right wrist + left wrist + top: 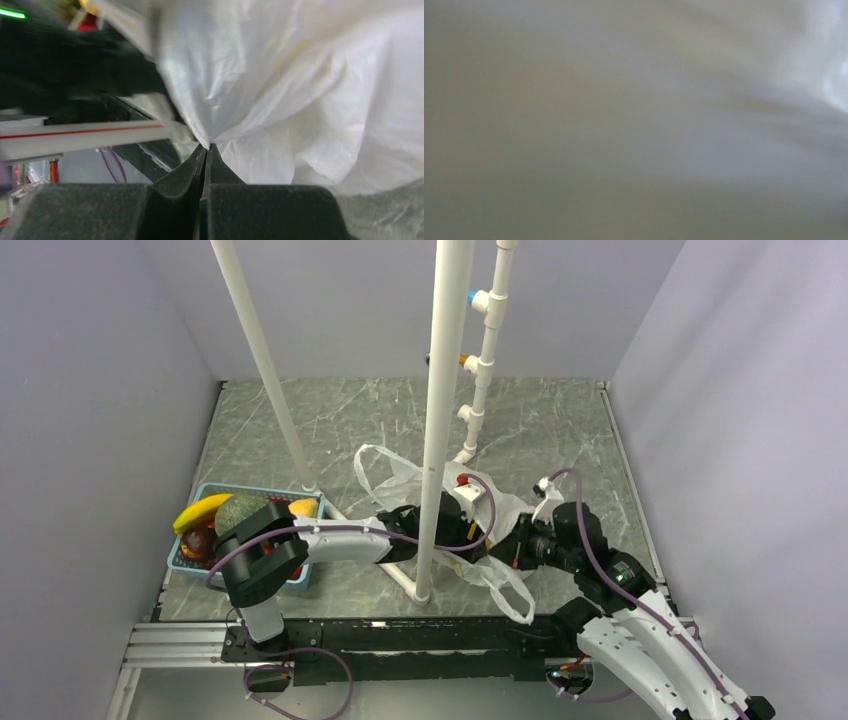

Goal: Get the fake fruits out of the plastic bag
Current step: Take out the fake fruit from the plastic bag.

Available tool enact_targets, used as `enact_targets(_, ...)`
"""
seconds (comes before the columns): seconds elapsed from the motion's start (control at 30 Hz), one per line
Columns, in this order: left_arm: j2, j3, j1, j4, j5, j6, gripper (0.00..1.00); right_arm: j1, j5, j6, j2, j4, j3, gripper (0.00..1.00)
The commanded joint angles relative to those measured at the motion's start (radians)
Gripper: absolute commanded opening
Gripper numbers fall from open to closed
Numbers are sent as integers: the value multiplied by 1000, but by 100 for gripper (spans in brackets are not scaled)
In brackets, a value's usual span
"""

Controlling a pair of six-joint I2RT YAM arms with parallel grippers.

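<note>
The white plastic bag (392,478) lies crumpled mid-table. My left gripper (455,528) reaches into its mouth from the left, behind the upright pole, with its fingers hidden. The left wrist view shows only blurred bag film (634,120). My right gripper (206,146) is shut on a pinch of the bag (300,90), at the bag's right side (515,540). A yellow fruit shows inside the bag. Fake fruits lie in the blue basket (250,488): a yellow banana (200,512), a green melon (238,512), an orange piece (303,507) and dark grapes (197,540).
A white PVC frame stands over the table: a thick upright pole (440,420) in front of the bag, a slanted pole (265,370) behind the basket, a thinner post (482,370) with coloured caps, and a floor pipe (395,575). Grey walls close three sides.
</note>
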Motion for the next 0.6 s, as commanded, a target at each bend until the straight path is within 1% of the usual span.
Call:
enact_targets(0.0, -114, -16, -16, -48, -150, 32, 74, 3, 26, 131, -69, -133, -134, 0)
enact_targets(0.07, -155, -41, -16, -49, -179, 31, 74, 3, 56, 192, -65, -210, -182, 0)
enact_targets(0.17, -209, -66, -16, -53, -195, 30, 74, 3, 72, 222, 7, -262, -209, 0)
enact_targets(0.27, -238, -86, -16, -50, -208, 30, 71, 3, 74, 205, 38, -234, -200, 0)
enact_targets(0.33, -243, -112, -16, -11, -214, 33, 71, 3, 37, 209, 31, -177, -211, 0)
enact_targets(0.43, -203, -84, -16, 2, -157, 62, 71, 3, -30, 210, 41, -92, -200, 0)
enact_targets(0.5, -158, -54, -17, 28, -109, 75, 71, 3, -26, 203, 43, -90, -169, 0)
enact_targets(0.57, -100, -43, -18, 82, -90, 78, 70, 3, 4, 191, 36, -95, -140, 0)
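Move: The right hand pinches the bag's rim. The yellow fruit in the bag lies about 5 cm ahead of it, 1 cm left and some 14 cm below. The near handle loop hangs roughly 5 cm back, 6 cm right and 12 cm below. From the left hand, open inside the bag, the fruit is about 1 cm back, 1 cm left and 4 cm below; the white pole's foot stands some 12 cm back, 13 cm left and 8 cm below. Keeping its pinch on the bag's rim, the right hand yanks it down about 11 cm and some 4 cm back towards the base, its fingers tipping about 25 degrees further down, then it all but stops. The left hand, fingers still wide open, draws left about 4 cm and up 3 cm within the bag, its arm nudging the white pole along. ##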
